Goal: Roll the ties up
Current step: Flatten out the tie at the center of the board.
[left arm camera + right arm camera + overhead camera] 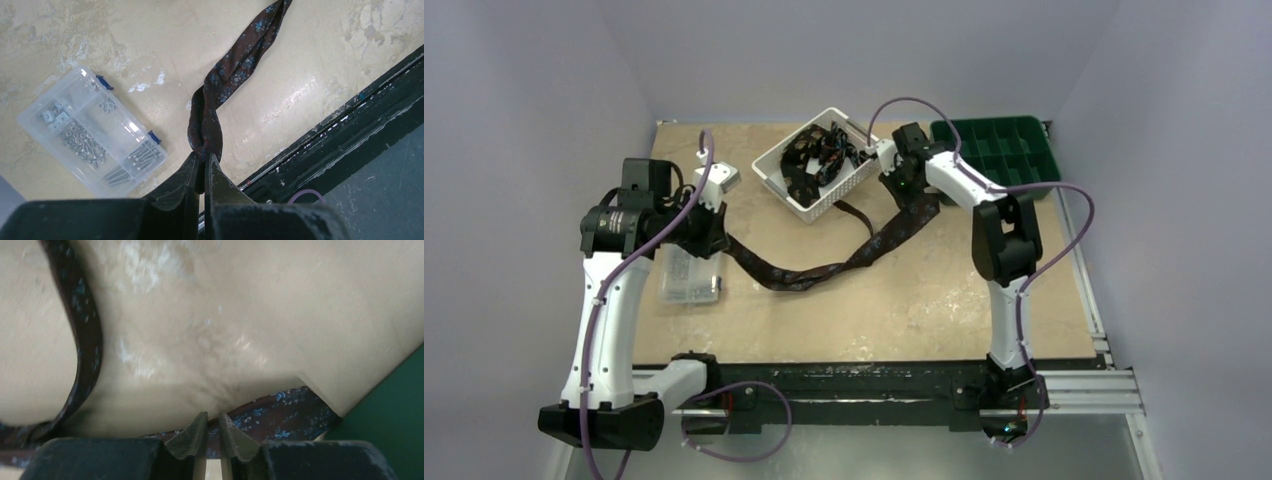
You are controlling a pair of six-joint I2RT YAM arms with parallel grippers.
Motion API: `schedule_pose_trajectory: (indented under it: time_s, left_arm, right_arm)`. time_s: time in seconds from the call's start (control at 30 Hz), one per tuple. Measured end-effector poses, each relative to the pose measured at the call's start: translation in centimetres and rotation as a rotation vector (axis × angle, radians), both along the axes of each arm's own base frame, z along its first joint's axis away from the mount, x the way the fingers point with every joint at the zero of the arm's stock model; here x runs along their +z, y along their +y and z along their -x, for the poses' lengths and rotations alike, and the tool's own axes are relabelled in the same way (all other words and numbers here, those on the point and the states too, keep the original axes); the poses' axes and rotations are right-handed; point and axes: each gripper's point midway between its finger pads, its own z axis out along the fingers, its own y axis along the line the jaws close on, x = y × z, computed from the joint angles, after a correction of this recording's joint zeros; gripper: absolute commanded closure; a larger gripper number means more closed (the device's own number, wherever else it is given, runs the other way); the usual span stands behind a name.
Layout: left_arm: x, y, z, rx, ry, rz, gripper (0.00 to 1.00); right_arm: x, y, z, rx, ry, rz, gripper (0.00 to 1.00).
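Observation:
One long dark tie (804, 275) with small bluish marks sags across the table between my two arms. My left gripper (714, 232) is shut on its folded middle, and in the left wrist view the fabric is pinched between that gripper's (204, 159) closed tips. My right gripper (916, 195) is at the tie's wide end (280, 412), low over the table. In the right wrist view the jaws of the gripper (213, 419) stand nearly together with the fabric edge between them. More ties (819, 155) lie bundled in a white basket (776, 185).
A clear plastic organizer (689, 278) of screws and nuts lies by the left arm, close to the held tie. A green compartment tray (1044, 165) sits at the back right, just beside the right gripper. The black front rail (350, 115) borders the table.

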Motion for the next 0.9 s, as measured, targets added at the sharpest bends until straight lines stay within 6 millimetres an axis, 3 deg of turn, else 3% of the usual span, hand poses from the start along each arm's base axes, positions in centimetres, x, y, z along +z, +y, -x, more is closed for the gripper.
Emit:
schedule_pose_trajectory:
  time_s: [0.1,0.2,0.33,0.4,0.5,0.57,0.7,0.8,0.9]
  left_arm:
    - [-0.1,0.0,0.0,-0.019,-0.005,-0.010,1.00]
    - [-0.4,0.1,-0.1,-0.040,0.011,-0.022,1.00]
    - [-0.8,0.1,-0.9,-0.037,0.074,-0.002,1.00]
    - [-1.0,-0.1,-1.5,-0.036,0.099,0.015,1.00]
    - [-0.7,-0.5,-2.0,-0.041,0.111,0.044,1.00]
    - [0.1,-0.8,-2.0,-0.037,0.105,0.064,1.00]
    - [2.2,-1.4,-1.9,-0.036,0.068,0.099,1.00]
    - [2.7,-1.5,-1.9,-0.036,0.063,0.110,1.00]
    - [2.6,-1.6,-1.6,-0.032,0.081,0.118,1.00]
  right_arm:
    - [0.6,-1.4,2.1,0.081,0.064,-0.011,0.72]
    - [2.3,-3.5,6.2,0.250,0.102,-0.025,0.41]
    - [5.5,-4.5,9.2,0.476,0.015,-0.037,0.18]
    - [7.3,-3.1,9.1,0.600,-0.072,-0.060,0.14]
    - [8.8,0.7,8.6,0.789,-0.185,-0.095,0.12]
    - [8.8,3.6,9.1,0.925,-0.230,-0.112,0.12]
    - [7.5,7.8,12.2,1.215,-0.256,-0.118,0.10]
    - [5.9,8.5,14.9,1.399,-0.240,-0.100,0.09]
    - [4.2,7.5,16.2,1.528,-0.203,-0.066,0.09]
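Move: The tie's narrow tail, where it leaves the broad part, lies roughly 8 cm back, 11 cm left and 5 cm below the right hand, whose nearly shut fingers are at the tie's broad end. From that hand the white basket is some 6 cm ahead and 23 cm left, the green tray about 8 cm ahead and 19 cm right. From the raised left hand, the tail is about 12 cm ahead, 30 cm right and 25 cm down. Sweep the right hand back about 16 cm, letting go of the broad end and opening the fingers wide; arc up some 9 cm, bear right at first and then left, and come partway down over the tail, turning the wrist nearly 90 degrees counter-clockwise. Keep the left fingers shut on the raised end, easing forward and dipping slightly before lifting. ##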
